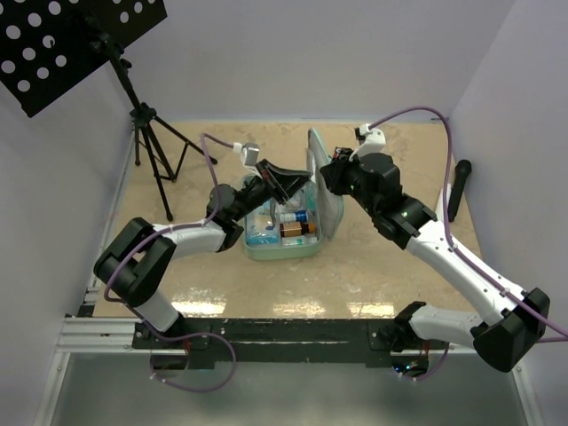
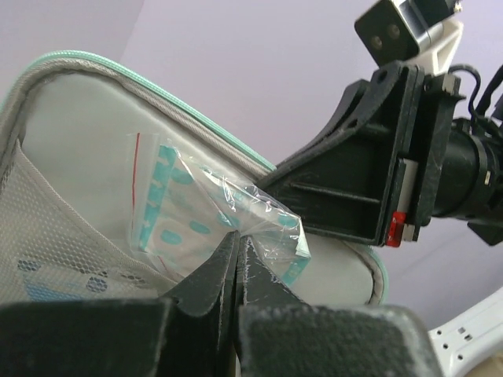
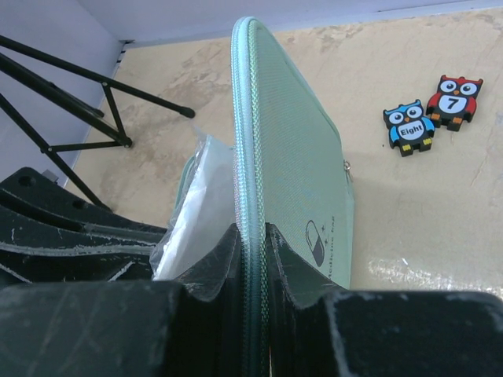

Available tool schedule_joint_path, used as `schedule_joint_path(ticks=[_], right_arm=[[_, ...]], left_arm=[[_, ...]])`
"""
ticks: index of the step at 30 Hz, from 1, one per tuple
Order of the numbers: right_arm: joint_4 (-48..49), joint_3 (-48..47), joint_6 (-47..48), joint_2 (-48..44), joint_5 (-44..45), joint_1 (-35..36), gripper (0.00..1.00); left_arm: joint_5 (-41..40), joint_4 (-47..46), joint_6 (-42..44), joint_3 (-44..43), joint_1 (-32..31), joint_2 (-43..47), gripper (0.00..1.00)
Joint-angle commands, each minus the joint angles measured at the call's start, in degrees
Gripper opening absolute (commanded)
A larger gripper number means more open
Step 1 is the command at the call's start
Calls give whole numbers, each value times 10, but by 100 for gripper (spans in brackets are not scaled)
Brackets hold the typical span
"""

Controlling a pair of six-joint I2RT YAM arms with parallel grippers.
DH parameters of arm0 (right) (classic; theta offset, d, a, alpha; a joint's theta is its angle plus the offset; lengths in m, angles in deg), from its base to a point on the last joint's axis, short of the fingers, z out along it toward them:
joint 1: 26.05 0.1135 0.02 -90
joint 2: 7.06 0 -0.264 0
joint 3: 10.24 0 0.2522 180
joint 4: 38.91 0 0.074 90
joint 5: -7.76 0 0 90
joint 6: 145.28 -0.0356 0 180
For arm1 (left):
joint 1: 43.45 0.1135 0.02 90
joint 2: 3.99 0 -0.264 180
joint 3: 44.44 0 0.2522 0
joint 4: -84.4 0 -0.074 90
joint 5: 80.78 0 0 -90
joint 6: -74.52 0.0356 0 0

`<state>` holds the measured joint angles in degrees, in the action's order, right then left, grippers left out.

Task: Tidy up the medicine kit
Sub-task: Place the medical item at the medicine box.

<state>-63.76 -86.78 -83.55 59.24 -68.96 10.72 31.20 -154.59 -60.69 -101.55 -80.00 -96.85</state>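
The medicine kit, a mint-green zip case, lies open mid-table with its lid standing upright. My right gripper is shut on the lid's zipped rim, one finger on each side. My left gripper is shut on a clear zip bag with a teal dot-and-stripe print, held against the pale grey lining of the lid above a mesh pocket. Small bottles and boxes fill the case's base.
A black tripod with a perforated board stands at the back left. Two owl-shaped number tiles lie on the table beyond the lid. A black handle-like object rests by the right wall. The right gripper's body is close beside the left fingers.
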Motion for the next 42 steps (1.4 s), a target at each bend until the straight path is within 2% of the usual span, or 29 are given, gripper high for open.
schedule_joint_path(ticks=[1,12,15,26,30,35,37,39,42], right_arm=[[-35,3,-7,-14,-19,1,0],[-35,2,-10,-10,-19,1,0],[-37,0,-10,-10,-19,1,0],[-38,-9,-11,-6,-18,1,0],[-41,-10,-11,-8,-18,1,0],[-41,-9,-10,-11,-18,1,0],[-41,-9,-11,-11,-17,1,0],[-41,-11,-11,-11,-17,1,0],[-40,-11,-12,-11,-12,1,0]], left_arm=[[-37,-328,-45,-28,-1,-3,0],[-48,-358,-76,-67,-2,-21,0],[-38,-333,-64,-76,-4,-23,0],[-46,-327,-80,-54,-9,-84,0],[-32,-295,-52,-36,-8,-71,0],[8,-187,15,-24,-9,-12,36],[9,-167,35,-16,-9,12,54],[8,-144,52,-10,-8,37,59],[6,-97,83,-9,-7,77,60]])
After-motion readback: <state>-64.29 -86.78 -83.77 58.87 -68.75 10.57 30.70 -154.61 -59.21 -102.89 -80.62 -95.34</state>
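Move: The lid's mesh pocket is the goal: its mouth lies about 4 cm to the right of the left gripper, 2 ahead and 5 below. The right gripper's pinch on the upright lid is some 5 cm right, 1 ahead and 3 above; the open box's middle is 9 back, 6 left and 25 below. From the right gripper the mouth is about 8 cm below, 1 ahead and 1 left. Lift the left gripper about 3 cm with the bagged medical item still pinched, easing forward, then push down some 6 cm along the lid's inner face, forward and slightly right, to tuck the bag towards the pocket. Open the fingers at the bottom, let go, and draw up and back, a little left. Keep the right gripper still, holding the lid upright. ##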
